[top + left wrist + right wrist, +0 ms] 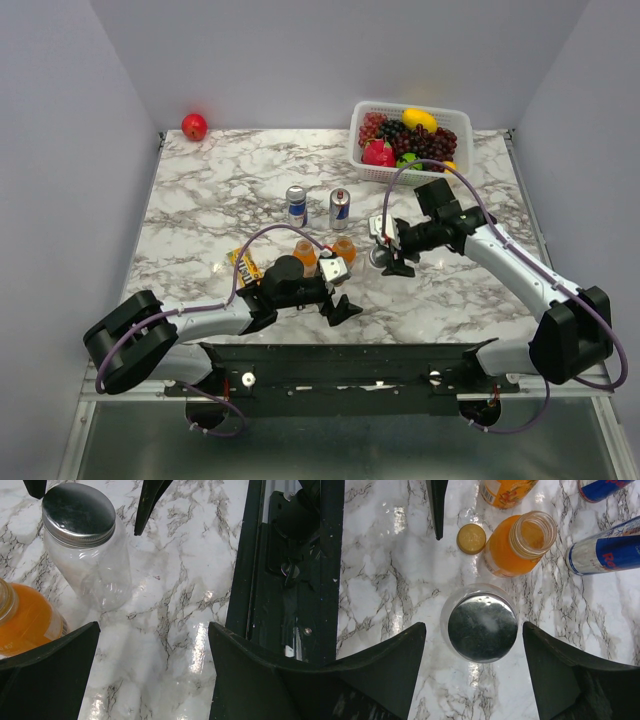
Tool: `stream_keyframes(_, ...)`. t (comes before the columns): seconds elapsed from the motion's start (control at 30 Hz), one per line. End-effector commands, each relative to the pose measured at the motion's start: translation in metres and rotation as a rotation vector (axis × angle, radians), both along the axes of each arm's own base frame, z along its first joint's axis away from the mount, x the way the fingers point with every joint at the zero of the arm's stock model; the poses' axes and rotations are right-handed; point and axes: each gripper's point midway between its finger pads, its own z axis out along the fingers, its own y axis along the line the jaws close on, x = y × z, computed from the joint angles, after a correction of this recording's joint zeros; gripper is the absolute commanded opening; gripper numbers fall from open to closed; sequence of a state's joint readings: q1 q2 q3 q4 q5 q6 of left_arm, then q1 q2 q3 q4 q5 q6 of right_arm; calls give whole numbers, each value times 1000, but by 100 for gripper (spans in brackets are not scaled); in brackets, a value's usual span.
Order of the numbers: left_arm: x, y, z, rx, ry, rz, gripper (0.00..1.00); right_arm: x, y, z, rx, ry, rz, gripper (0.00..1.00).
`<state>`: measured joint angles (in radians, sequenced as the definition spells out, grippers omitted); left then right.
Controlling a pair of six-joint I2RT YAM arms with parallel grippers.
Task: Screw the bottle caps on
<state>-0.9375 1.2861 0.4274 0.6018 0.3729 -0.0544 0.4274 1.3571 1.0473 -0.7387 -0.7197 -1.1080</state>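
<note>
A clear glass jar (451, 605) stands upright with the silver lid (482, 626) sitting on its mouth. My right gripper (474, 647) hovers above it, open, one finger on each side of the lid and not touching it. Beyond the jar stands an orange bottle (506, 552) with an open mouth, and a gold cap (471, 538) lies flat on the table beside it. A second orange bottle (507, 490) is cut off by the frame's top edge. My left gripper (152, 670) is open over bare marble, with the jar (97, 570) ahead of it and an orange bottle (27, 622) at its left.
Two blue-and-silver drink cans (296, 205) (340, 208) stand behind the bottles. A white basket (358, 150) of fruit sits at the back right and a red apple (194, 126) at the back left. A yellow packet (243, 263) lies by the left arm.
</note>
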Motion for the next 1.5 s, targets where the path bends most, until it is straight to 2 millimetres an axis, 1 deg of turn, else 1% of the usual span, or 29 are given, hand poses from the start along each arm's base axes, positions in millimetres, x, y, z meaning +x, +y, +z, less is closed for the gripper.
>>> stream_keyframes(0.0,1,2,2,-10,-1,24,99,7,9,5,29,-22,11,82)
stream_keyframes(0.3,2,2,0,-5,4,27,99,11,5,-2,3,-25,-4,70)
stream_keyframes(0.37,2,2,1,-6,3,27,99,11,6,0,5,-28,-3,65)
stream_keyframes(0.5,2,1,1,-5,4,24,99,14,6,5,12,-43,-19,61)
stream_keyframes(0.53,2,2,0,-3,6,26,99,15,7,10,19,-51,-18,61)
stream_keyframes(0.6,2,1,0,-3,2,25,99,11,7,12,15,-30,-12,60)
stream_keyframes(0.63,2,1,0,-3,2,24,99,12,8,18,18,-30,-10,59)
stream_keyframes(0.67,1,1,0,-2,4,22,99,11,8,18,12,-13,-8,58)
stream_keyframes(0.7,1,1,0,-3,5,21,99,7,7,16,1,17,-6,58)
stream_keyframes(0.8,0,0,0,-5,10,14,99,5,8,16,1,66,-8,57)
stream_keyframes(1.1,-2,1,-1,-2,16,7,99,-3,6,6,-34,141,6,57)
stream_keyframes(1.3,-3,1,-1,-7,20,7,99,-8,1,4,-53,158,8,57)
stream_keyframes(1.47,-2,0,0,-9,17,7,99,-10,3,9,-41,167,17,56)
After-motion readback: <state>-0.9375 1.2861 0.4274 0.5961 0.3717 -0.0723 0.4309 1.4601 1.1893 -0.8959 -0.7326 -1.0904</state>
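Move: The jar's silver cap sits almost between the right hand's open fingertips, about 1 cm ahead and level with them. From that hand, the nearer orange bottle stands some 8 cm left, 3 cm ahead and 7 cm lower; the brown cap lies roughly 8 cm straight left, 12 cm down; the nearer can is about 13 cm ahead, 8 cm left and 6 cm lower. From the idle left hand, the silver cap lies about 9 cm ahead, 6 cm right, roughly level. Edging forward under 1 cm, the right hand closes its fingers by about a quarter of their range until both tips pinch the silver cap's rim. Keeping hold, it rises some 2 cm and slightly forward, then eases down and back about 1.5 cm, its wrist tipping roughly 5 degrees towards the front. ##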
